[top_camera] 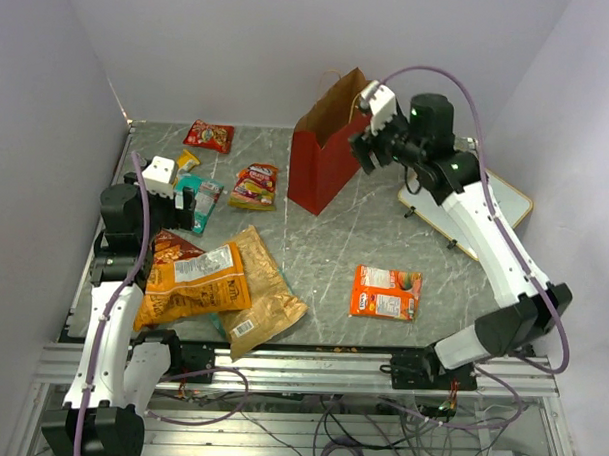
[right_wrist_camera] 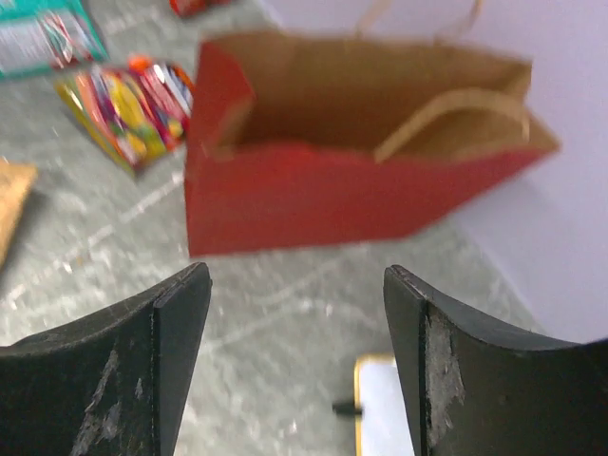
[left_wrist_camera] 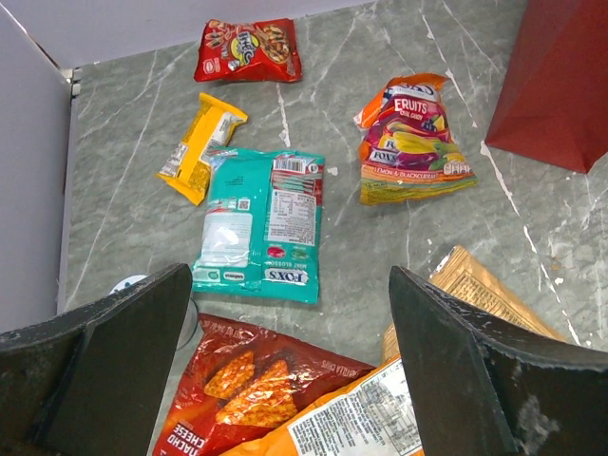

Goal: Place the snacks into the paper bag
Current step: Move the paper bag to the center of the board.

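Observation:
The red paper bag point(top_camera: 323, 159) stands upright at the back middle, its brown inside point(right_wrist_camera: 323, 100) showing no packet. My right gripper point(top_camera: 364, 152) hovers open and holding nothing just right of the bag's mouth point(right_wrist_camera: 296, 271). My left gripper point(top_camera: 193, 212) is open over the left-hand snacks point(left_wrist_camera: 290, 275). Below it lie a red Doritos bag point(left_wrist_camera: 247, 375), an orange chip bag point(top_camera: 194, 284) and a gold bag point(top_camera: 265, 292). Beyond are a teal packet point(left_wrist_camera: 261, 223), a yellow packet point(left_wrist_camera: 201, 147), a small red packet point(left_wrist_camera: 249, 49) and a fruit-candy packet point(left_wrist_camera: 413, 142). An orange flat pack point(top_camera: 385, 292) lies front right.
A white board with a yellow edge point(top_camera: 486, 199) lies at the right under the right arm. A tall wall runs along the table's left side point(top_camera: 121, 172), and the back wall stands close behind the bag. The metal rail with cables point(top_camera: 309, 373) marks the near edge.

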You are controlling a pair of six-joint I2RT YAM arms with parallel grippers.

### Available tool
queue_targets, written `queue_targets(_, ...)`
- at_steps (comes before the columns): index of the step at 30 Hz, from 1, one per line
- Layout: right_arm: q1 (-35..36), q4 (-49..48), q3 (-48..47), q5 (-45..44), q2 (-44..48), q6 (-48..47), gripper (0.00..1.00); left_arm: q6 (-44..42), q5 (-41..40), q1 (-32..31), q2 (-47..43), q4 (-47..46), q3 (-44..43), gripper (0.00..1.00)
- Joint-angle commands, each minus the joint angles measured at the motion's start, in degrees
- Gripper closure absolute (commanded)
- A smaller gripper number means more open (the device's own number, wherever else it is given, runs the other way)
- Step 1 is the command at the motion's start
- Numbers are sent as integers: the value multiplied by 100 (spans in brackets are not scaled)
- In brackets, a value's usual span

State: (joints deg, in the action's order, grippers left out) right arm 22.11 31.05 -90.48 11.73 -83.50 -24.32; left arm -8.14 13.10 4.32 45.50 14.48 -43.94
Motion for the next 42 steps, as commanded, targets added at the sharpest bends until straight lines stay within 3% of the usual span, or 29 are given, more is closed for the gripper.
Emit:
queue_targets(1,544,144,-1028,133,-772,228,28,-15,-104,52,63,-266,122,4)
queue_targets(5,1031,253,-1896,-142,-1585,-12,31,-45,-155,59,147,-285,138,4)
queue_targets(13,1138,783,-3424,-399,-3060,-18,40,-134,-167,57,71,-363,288,4)
queue_targets(17,1138,982,-3507,-595,-3453,30,44,-131,-127,52,31,-391,324,4)
queue_targets(22,1138,1179,-3390,-502,-3409,-115,51,-135,-57,52,13,-415,343,4)
queue_targets(29,1129,1715,-3178,-55,-3261,-448,88,-156,16,59,16,-445,379,4)
queue_targets(31,1128,1841,-3116,-50,-3021,-548,94,-161,32,52,26,-436,378,4)
queue_targets(35,1120,2112,-2944,62,-2592,-796,100,-170,78,52,42,-433,395,4)
queue_targets(42,1045,2601,-2000,456,-1458,-1825,100,-161,173,52,86,-446,402,4)
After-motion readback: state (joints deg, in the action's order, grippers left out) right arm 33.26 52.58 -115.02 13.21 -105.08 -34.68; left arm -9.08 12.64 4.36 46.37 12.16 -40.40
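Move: The paper bag stands open with its middle some 14 cm ahead of the right hand, 6 cm left and about 20 cm below; its near end is farther left than its middle. The Fox's fruits sweets lie about 27 cm left and 12 cm ahead, the whiteboard roughly 30 cm right and 7 cm ahead, and the orange packet 8 cm right and 17 cm back, all some 32 cm below. From the left hand the paper bag is about 24 cm ahead and 35 cm right. The paper bag's near-end rim is what the right hand swings to, about 14 cm left, with some 7 cm forward and then down; the fingers shut from wide open and pinch the paper wall. Keeping hold, the hand draws back roughly 6 cm, rising and easing right a little, its wrist turning some 20 degrees counter-clockwise and tipping down. The empty left hand sinks about 2.5 cm. ##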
